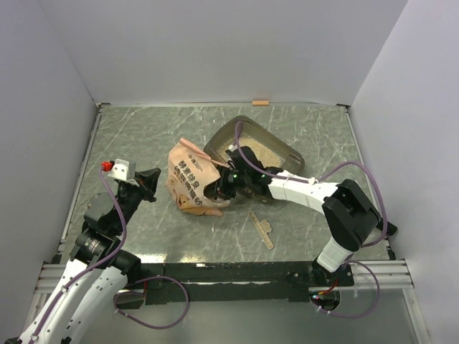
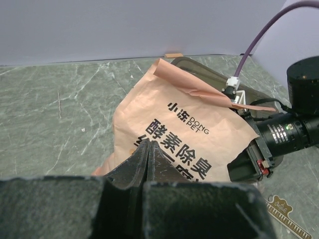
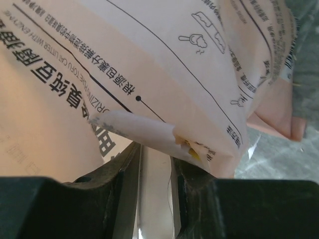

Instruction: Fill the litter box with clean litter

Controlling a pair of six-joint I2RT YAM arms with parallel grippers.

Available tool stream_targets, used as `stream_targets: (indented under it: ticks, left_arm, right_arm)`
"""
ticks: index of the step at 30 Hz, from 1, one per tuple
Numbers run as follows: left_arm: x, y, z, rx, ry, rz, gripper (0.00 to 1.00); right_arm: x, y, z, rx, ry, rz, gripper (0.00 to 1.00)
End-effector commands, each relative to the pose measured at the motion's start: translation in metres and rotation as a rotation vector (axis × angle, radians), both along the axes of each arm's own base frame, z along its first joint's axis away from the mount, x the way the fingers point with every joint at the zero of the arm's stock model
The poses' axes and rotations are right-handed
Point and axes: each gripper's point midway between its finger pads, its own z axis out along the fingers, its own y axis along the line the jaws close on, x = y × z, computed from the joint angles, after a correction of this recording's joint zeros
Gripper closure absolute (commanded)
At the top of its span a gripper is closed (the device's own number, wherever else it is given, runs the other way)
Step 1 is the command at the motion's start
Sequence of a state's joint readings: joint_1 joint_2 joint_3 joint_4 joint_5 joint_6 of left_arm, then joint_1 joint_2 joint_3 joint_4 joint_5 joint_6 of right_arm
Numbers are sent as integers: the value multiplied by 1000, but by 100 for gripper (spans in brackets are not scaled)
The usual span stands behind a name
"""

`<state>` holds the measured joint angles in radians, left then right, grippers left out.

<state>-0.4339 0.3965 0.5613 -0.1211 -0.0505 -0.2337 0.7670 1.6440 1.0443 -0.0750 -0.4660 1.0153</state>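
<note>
The dark translucent litter box (image 1: 290, 152) sits at centre back, and pale beige litter (image 1: 264, 145) covers its floor. A crinkled orange-pink printed bag (image 1: 190, 175) leans against the box's left side. My right gripper (image 1: 226, 183) reaches in from the right and is shut on the bag's torn edge. In the right wrist view a fold of the bag (image 3: 149, 59) fills the gap between the right gripper's (image 3: 154, 149) jaws. My left gripper (image 1: 148, 182) hovers left of the bag, shut and empty. The left wrist view has the left gripper (image 2: 148, 142) pointing at the bag (image 2: 199, 124), with the litter box (image 2: 199, 67) behind.
A tan ruler-like strip (image 1: 262, 229) lies on the marble-patterned table in front of the right arm, and shows again at the corner of the left wrist view (image 2: 286, 219). A small tan piece (image 1: 260, 102) sits at the back wall. White walls enclose three sides.
</note>
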Motion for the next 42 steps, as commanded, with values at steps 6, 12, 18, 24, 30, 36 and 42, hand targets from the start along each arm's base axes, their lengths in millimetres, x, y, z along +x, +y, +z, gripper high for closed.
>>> stream_targets:
  ticks: [6, 12, 18, 24, 30, 36, 42]
  left_arm:
    - [0, -1, 19, -22, -33, -4, 99]
    - [0, -1, 19, -19, -35, -3, 99]
    - [0, 0, 20, -18, -40, 0, 93]
    - [-2, -4, 20, -15, -44, -23, 66]
    - [-3, -6, 21, -21, -55, -34, 41]
    - [-4, -4, 24, -24, -67, -29, 14]
    - [-6, -2, 28, -35, -86, -20, 1]
  right_arm:
    - [2, -9, 2, 151, -202, -32, 100]
    - [-12, -26, 29, 258, -291, -54, 100]
    - [-29, -43, 54, 346, -344, -70, 100]
    - [-41, -60, 61, 371, -367, -100, 100]
    - [-49, -80, 67, 380, -391, -146, 100]
    - [-60, -97, 75, 404, -405, -174, 100]
    - [-68, -115, 79, 412, -405, -231, 100]
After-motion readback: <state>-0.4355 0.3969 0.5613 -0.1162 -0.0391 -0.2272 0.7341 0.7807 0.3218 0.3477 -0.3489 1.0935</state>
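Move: The right hand grips the scoop's handle at the bag mouth, the litter bag's middle about 8 cm left, 3 cm ahead and somewhat below. The litter box lies some 14 cm right, 15 cm ahead and 10 cm down; the brown ruler, 17 cm right and 10 cm back. From the closed left hand, the bag is roughly 9 cm right, 6 cm ahead and 20 cm down, the box 32 cm right and 15 cm ahead. Right hand draws the scoop right, back and up about 14 cm, levelling some 30 degrees; left fingers open wide. ##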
